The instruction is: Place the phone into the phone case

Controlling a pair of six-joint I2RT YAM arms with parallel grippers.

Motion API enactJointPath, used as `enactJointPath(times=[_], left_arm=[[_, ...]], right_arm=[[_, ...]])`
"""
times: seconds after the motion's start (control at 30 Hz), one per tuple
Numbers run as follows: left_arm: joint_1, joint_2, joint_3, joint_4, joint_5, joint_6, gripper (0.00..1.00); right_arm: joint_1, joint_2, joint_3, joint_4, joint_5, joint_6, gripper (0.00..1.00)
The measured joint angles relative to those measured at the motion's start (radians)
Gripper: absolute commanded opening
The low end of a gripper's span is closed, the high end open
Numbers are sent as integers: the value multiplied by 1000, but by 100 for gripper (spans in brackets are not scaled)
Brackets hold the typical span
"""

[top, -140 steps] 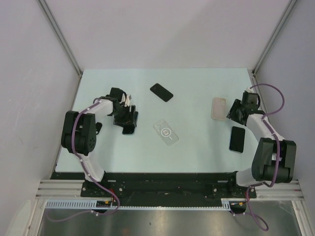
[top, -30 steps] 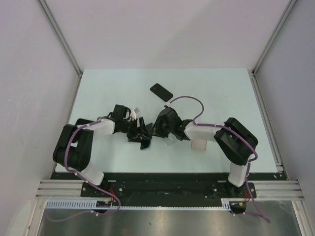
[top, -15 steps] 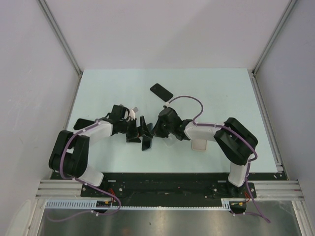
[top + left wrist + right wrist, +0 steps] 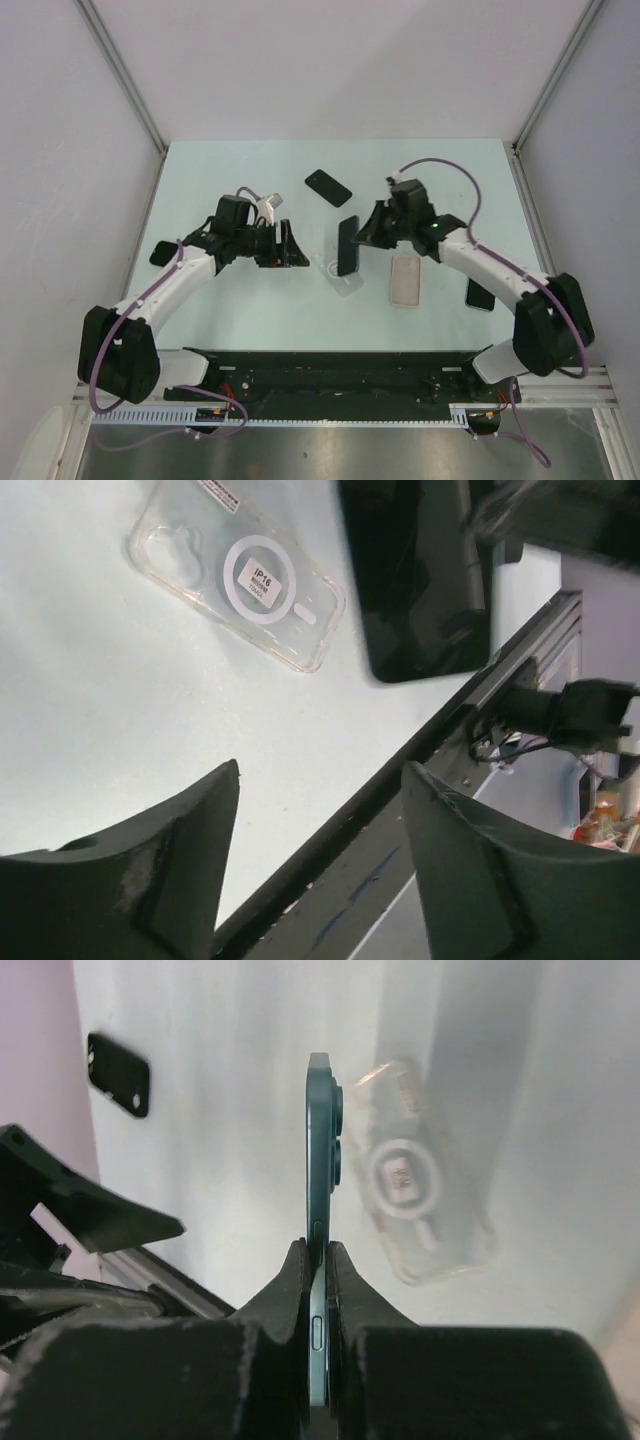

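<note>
My right gripper point(image 4: 367, 236) is shut on a dark teal phone point(image 4: 348, 246) and holds it on edge above the table, over the far end of the clear phone case point(image 4: 342, 279). In the right wrist view the phone point(image 4: 320, 1150) stands edge-on between my fingers point(image 4: 298, 1270), and the clear case point(image 4: 425, 1185) lies flat just right of it. My left gripper point(image 4: 290, 250) is open and empty, left of the case. In the left wrist view the clear case point(image 4: 235, 585) and the phone point(image 4: 415, 575) lie beyond my open gripper point(image 4: 320, 770).
A beige case point(image 4: 404, 280) lies right of the clear one. A black phone point(image 4: 328, 187) lies at the back centre and another point(image 4: 480, 295) at the right under my right arm. A black item point(image 4: 161, 252) sits at the far left. The table's front rail point(image 4: 400, 780) is close.
The phone has passed from my left gripper to my right one. My left gripper is open and has moved up. My right arm has come in from the right and holds the phone over the clear case.
</note>
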Motion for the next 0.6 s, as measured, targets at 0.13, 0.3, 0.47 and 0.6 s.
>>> enactJointPath(times=[0.13, 0.3, 0.47, 0.6], left_arm=[[-47, 8, 36, -19, -38, 5, 0], [-142, 86, 108, -22, -89, 21, 0], [-238, 211, 195, 9, -131, 3, 0], [-293, 319, 271, 45, -159, -21, 0]], right_arm=[[-185, -146, 0, -202, -19, -124, 0], [-388, -249, 0, -410, -4, -262, 0], [-431, -273, -26, -482, -32, -345, 0], [-436, -273, -96, -463, -57, -372, 0]])
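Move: My right hand holds the phone by its long edge. The beige case it is bound for lies about 17 cm to its right, level with it fore and aft, some 13 cm below. The clear case lies about 4 cm to its left and 2 cm ahead, and the other black phone is 38 cm right, 3 cm back. From my empty left hand the beige case is roughly 29 cm right and 5 cm ahead, the clear case 10 cm right and 6 cm ahead. Keeping the phone pinched, I swing my right hand fast to the right, about 18 cm, from above the clear case to above the beige one, then ease slightly back and down as the fingers tip some 15 degrees steeper. Meanwhile I shut my empty left fingers and bring them about 10 cm right, over the clear case's near end and towards the beige case. ##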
